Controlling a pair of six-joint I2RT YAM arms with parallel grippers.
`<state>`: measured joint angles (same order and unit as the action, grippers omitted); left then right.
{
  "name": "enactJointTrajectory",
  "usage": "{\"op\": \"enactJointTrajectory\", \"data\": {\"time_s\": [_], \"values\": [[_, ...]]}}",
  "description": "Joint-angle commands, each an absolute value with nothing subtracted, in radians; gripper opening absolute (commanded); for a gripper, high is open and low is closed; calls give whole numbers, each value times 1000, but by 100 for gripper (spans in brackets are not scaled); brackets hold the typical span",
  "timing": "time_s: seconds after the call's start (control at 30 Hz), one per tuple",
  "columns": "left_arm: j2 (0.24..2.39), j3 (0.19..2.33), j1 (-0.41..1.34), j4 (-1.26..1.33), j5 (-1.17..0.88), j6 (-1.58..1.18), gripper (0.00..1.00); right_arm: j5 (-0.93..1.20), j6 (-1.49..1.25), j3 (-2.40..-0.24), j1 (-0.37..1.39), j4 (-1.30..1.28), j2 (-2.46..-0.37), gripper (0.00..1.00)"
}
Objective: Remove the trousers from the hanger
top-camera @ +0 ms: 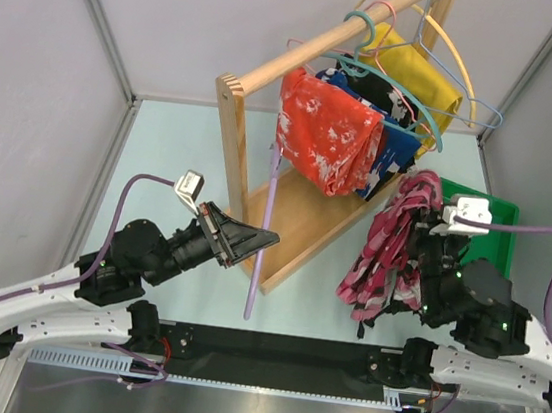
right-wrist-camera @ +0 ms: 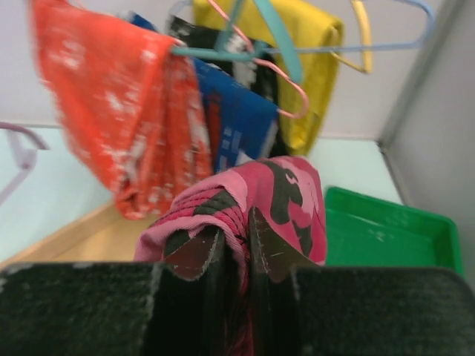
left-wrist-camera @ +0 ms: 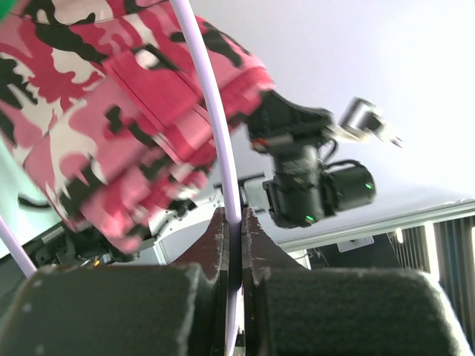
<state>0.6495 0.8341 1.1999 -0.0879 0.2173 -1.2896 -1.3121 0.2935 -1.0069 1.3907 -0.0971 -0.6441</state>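
The pink, white and black camouflage trousers (top-camera: 390, 243) hang bunched from my right gripper (top-camera: 424, 233), off to the right of the wooden rack. In the right wrist view the right gripper (right-wrist-camera: 239, 239) is shut on a fold of the trousers (right-wrist-camera: 286, 189). The lilac hanger (top-camera: 265, 215) stands nearly upright in front of the rack's base, with my left gripper (top-camera: 270, 236) shut on its thin rod. The left wrist view shows the left gripper (left-wrist-camera: 240, 222) clamping the hanger (left-wrist-camera: 211, 104), with the trousers (left-wrist-camera: 111, 126) behind it. In the top view, trousers and hanger are apart.
A wooden rack (top-camera: 232, 141) carries an orange-red speckled garment (top-camera: 325, 137), a blue one (top-camera: 388, 155) and a yellow one (top-camera: 417, 83) on teal, pink, blue and yellow hangers. A green tray (top-camera: 486, 217) sits at the right, behind the right arm. Grey walls enclose the table.
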Motion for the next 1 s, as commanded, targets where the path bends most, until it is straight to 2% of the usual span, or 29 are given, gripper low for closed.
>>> {"op": "enactJointTrajectory", "data": {"time_s": [0.0, 0.03, 0.13, 0.17, 0.23, 0.27, 0.37, 0.5, 0.57, 0.77, 0.97], "values": [[641, 867, 1198, -9, 192, -1255, 0, -1110, 40, -1026, 1157, -242, -637, 0], [643, 867, 1198, -9, 192, -1256, 1, -1085, 38, -1029, 1037, -255, -641, 0], [640, 867, 1200, -9, 192, -1256, 1, -935, 9, -1040, 832, -288, -661, 0], [638, 865, 1200, -8, 190, -1256, 0, -890, 5, -1048, 683, -322, -669, 0], [637, 867, 1198, -6, 183, -1255, 1, -717, -63, -1057, 538, -342, -686, 0], [637, 867, 1198, -6, 183, -1253, 0, -657, -84, -1080, 382, -371, -687, 0], [627, 868, 1198, -9, 184, -1246, 0, -357, -167, -1112, 180, -385, -698, 0], [623, 877, 1198, -20, 189, -1226, 0, -119, -242, -1169, -143, -396, -748, 0], [626, 881, 1200, -20, 178, -1223, 0, 16, -293, -1190, -242, -391, -781, 0], [632, 887, 1200, -18, 161, -1212, 0, 171, -414, -1313, -408, -385, -862, 0], [629, 920, 1198, -55, 155, -1175, 0, 209, -440, -1462, -528, -428, -946, 0]]}}
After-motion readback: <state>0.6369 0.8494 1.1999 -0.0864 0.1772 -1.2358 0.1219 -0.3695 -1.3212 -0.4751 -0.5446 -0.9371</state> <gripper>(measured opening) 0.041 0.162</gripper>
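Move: The bundled pink camouflage trousers hang already pinched in the right hand; their goal, the green tray, has its middle about 12 cm ahead, 25 cm to the right and some 38 cm below. On the rack the blue trousers hang roughly 25 cm straight ahead and 5 cm lower, the red ones about 20 cm ahead and 12 cm left. From the left hand, the tray is about 20 cm ahead, 45 cm right, 36 cm down. The pink trousers, still pinched between the right fingers, are carried quickly some 20 cm to the right and about 10 cm forward, away from the rack's open side towards the green tray. They dip about 7 cm on the way and then rise most of that again, while the wrist swings clockwise and rolls its left side up, some 25 degrees each. ##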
